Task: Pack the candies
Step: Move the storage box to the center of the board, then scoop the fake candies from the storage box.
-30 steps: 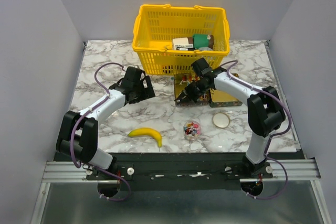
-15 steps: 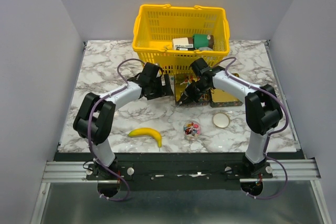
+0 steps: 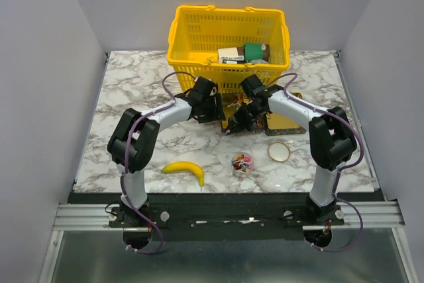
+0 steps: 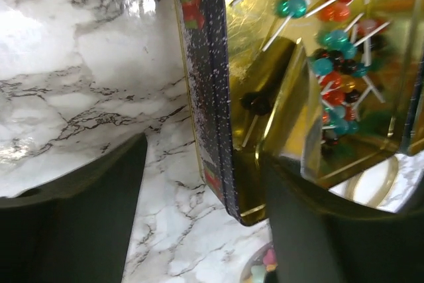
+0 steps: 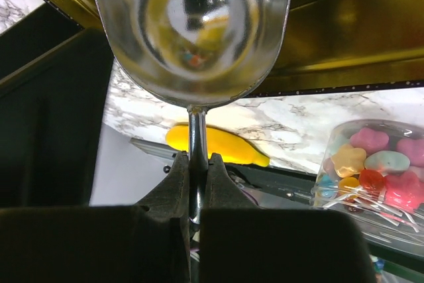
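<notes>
The candies are small coloured lollipops (image 4: 334,64) in an open gold tin (image 3: 255,112), and more sweets fill a small clear jar (image 3: 242,162) in front of it. My left gripper (image 4: 204,158) is open and straddles the tin's dark speckled left wall (image 4: 211,97). One finger is outside and clear of the wall, the other is on the inner side. My right gripper (image 5: 197,160) is shut on the handle of a metal scoop (image 5: 192,31). The scoop hangs over the tin's near edge, and its bowl looks empty. The jar (image 5: 371,164) sits just to the right of it.
A yellow basket (image 3: 199,71) with boxes stands right behind the tin. A gold tin lid (image 3: 286,122) lies to the tin's right. A round jar lid (image 3: 279,151) lies beside the jar. A banana (image 3: 186,171) rests near the front edge.
My left arm has swung right from the open table to the tin, and its jaws have narrowed a little around the tin wall. The right arm with the scoop has stayed put.
</notes>
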You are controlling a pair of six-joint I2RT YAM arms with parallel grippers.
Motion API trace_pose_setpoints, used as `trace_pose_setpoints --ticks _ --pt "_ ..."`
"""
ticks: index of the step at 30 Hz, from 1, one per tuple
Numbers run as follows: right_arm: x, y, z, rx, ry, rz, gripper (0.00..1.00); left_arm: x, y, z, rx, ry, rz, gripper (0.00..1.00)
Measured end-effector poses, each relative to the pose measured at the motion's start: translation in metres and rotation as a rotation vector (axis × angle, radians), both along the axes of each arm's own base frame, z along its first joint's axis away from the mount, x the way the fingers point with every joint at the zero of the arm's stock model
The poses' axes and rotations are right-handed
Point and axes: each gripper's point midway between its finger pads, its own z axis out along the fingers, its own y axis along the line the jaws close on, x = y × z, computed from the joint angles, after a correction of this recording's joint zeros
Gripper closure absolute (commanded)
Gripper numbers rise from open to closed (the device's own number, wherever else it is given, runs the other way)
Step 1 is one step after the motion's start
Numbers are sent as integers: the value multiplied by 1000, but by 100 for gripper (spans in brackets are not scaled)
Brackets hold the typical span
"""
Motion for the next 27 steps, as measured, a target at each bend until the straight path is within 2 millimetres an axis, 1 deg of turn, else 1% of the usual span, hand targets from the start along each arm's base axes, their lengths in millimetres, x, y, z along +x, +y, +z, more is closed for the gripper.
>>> trace_pose_setpoints --ticks 1,4,8,13,16,21,24,27 --pt "0 0 0 0 0 1 100 -2 0 -6 15 11 -5 42" --pt "-1 1 1 6 3 4 100 -10 1 -19 52 47 -9 53" --pt "-2 2 2 17 7 8 100 -11 -1 -19 57 42 -16 55" --pt "-5 3 4 33 12 19 100 -14 5 -18 75 32 -4 56" --pt "-7 3 4 33 12 23 100 -21 14 -19 95 32 1 58" --pt "-13 -1 2 32 13 38 100 -40 28 -22 117 44 8 59" --pt "-15 -1 2 35 7 56 100 -46 33 -22 123 46 8 60" --pt "-16 -2 1 33 -5 80 100 -48 34 -22 127 46 5 65"
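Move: The left hand stands over the left wall of the storage box, near its near corner, fingers either side; the box's middle is about 8 cm right, 3 cm ahead and 4 cm below. From that hand the candy jar is about 17 cm back and 7 cm right, and the second tin some 22 cm right, level with it. From the right hand, holding the scoop over the box, the box's middle is roughly 5 cm ahead, 3 cm right and 6 cm below. The left hand first sinks about 2 cm over the box's left wall, easing back a little as its fingers close partway around the wall, one inside and one outside. With the inner finger hooked against the wall it then drags the box back and to the left, about 4 cm back and 3 cm left, away from the yellow basket, while the right hand keeps the scoop over the box and follows back by some 1.5 cm. ##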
